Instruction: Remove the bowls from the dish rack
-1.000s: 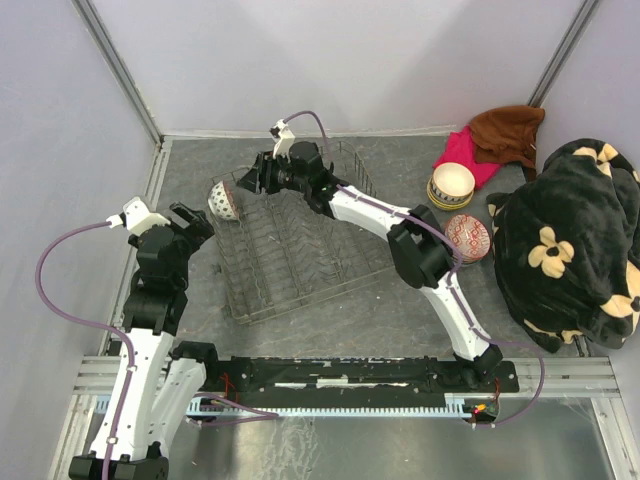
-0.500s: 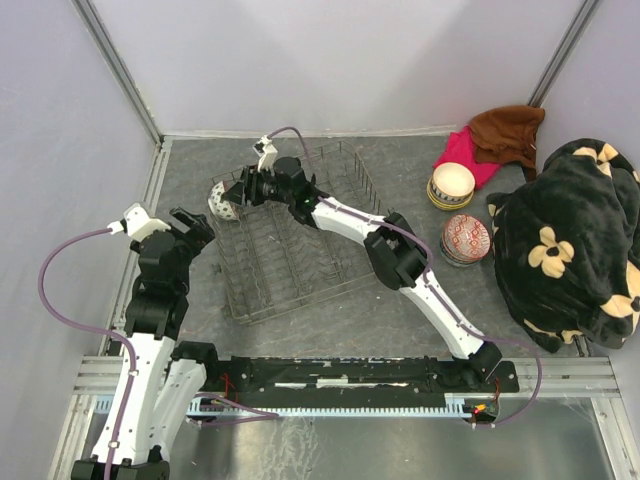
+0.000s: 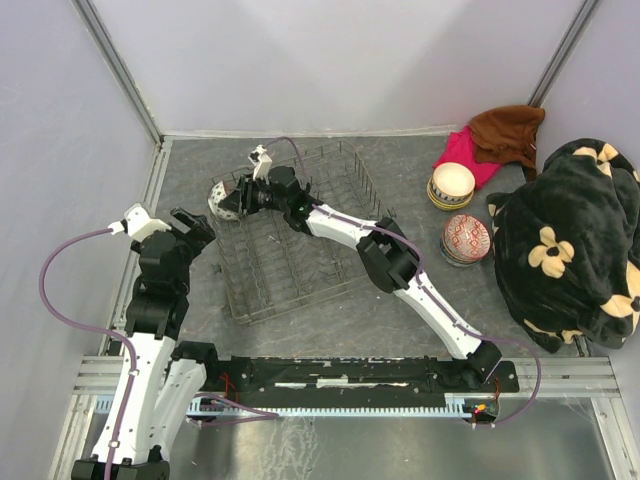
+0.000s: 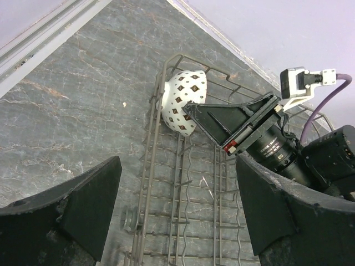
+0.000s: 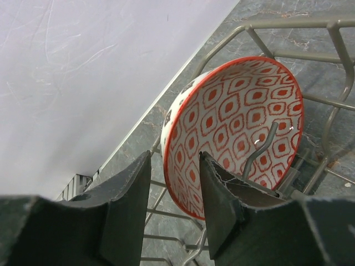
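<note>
One bowl [image 3: 222,199], white outside with small dark diamonds and red lattice inside, stands on edge in the far left corner of the dish rack [image 3: 290,255]. My right gripper [image 3: 239,197] reaches across the rack to it. In the right wrist view the bowl [image 5: 238,124] has its rim between the fingers of the right gripper [image 5: 175,163], one finger inside and one outside, with a gap still showing, so it is open. My left gripper [image 4: 177,166] hangs open over the rack's left side [image 4: 183,188], short of the bowl [image 4: 182,102].
At the right stand a cream bowl on a yellow one [image 3: 451,185] and an upright red lattice bowl [image 3: 467,238]. Pink [image 3: 460,155] and brown [image 3: 508,130] cloths and a black floral blanket [image 3: 570,240] lie beyond them. Walls close the table's far side.
My right arm has stretched left across the rack until its fingers straddle the bowl's rim, and the jaws have narrowed a little. The left arm has stayed put.
</note>
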Tool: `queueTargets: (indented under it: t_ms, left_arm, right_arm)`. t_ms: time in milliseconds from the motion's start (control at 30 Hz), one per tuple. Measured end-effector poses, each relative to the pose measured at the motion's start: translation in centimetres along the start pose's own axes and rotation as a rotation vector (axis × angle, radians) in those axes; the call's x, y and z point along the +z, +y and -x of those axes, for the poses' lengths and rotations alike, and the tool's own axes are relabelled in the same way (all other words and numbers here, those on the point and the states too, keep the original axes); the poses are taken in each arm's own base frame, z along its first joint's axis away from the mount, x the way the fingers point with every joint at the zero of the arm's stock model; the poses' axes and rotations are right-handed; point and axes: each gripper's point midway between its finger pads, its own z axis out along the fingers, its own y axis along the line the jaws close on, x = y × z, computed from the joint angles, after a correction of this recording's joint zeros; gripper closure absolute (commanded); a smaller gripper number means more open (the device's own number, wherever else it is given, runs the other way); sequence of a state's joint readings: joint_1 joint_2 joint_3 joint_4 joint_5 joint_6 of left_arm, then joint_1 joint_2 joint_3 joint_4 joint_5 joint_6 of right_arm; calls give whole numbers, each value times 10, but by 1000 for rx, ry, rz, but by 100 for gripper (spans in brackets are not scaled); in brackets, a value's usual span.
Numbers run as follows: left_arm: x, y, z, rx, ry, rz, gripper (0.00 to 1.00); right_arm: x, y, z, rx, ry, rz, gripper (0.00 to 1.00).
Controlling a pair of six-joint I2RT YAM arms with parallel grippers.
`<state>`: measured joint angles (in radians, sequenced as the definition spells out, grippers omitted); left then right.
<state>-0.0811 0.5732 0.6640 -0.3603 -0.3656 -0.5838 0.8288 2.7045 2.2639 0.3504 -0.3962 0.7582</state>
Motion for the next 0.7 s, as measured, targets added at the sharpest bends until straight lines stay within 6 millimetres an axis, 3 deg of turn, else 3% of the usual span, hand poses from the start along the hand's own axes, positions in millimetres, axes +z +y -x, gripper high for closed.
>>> queueTargets:
  t_ms: [167,467,567,700]
  left_arm:
    - [1,1,-1,1,1,1,9]
    - [3,3,-7,7,16,10,9]
    - [4,3,-7,6,13,9,9]
    - [5,2,-6,5,11,7,9]
  right_arm:
    - [2,-4,-6,16,3,3,68]
    - [3,4,1,9,-22,34,87]
    - [3,7,2,10,-29,43,98]
    - [3,7,2,9,-29,44,99]
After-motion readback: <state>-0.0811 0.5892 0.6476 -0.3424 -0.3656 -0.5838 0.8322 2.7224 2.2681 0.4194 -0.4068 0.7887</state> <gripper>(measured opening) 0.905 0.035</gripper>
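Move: The last bowl stands on edge in the dish rack, its middle some 4 cm to the right hand's left, 2 cm back and 2 cm below; the half-open fingers are already astride its rim. The rack's far left corner lies about 4 cm ahead, 7 cm left and 3 cm below; the rack's middle is roughly 9 cm back, 16 cm right and 8 cm below. From the left hand the bowl is about 15 cm ahead, 6 cm right and 13 cm below. Almost in place, the right hand shuts from about half open to nearly closed and pinches the bowl's rim, one finger inside the bowl and the other outside. It sinks about half a centimetre, then rises roughly 1 cm with a slight drift left, rolling only a few degrees. ##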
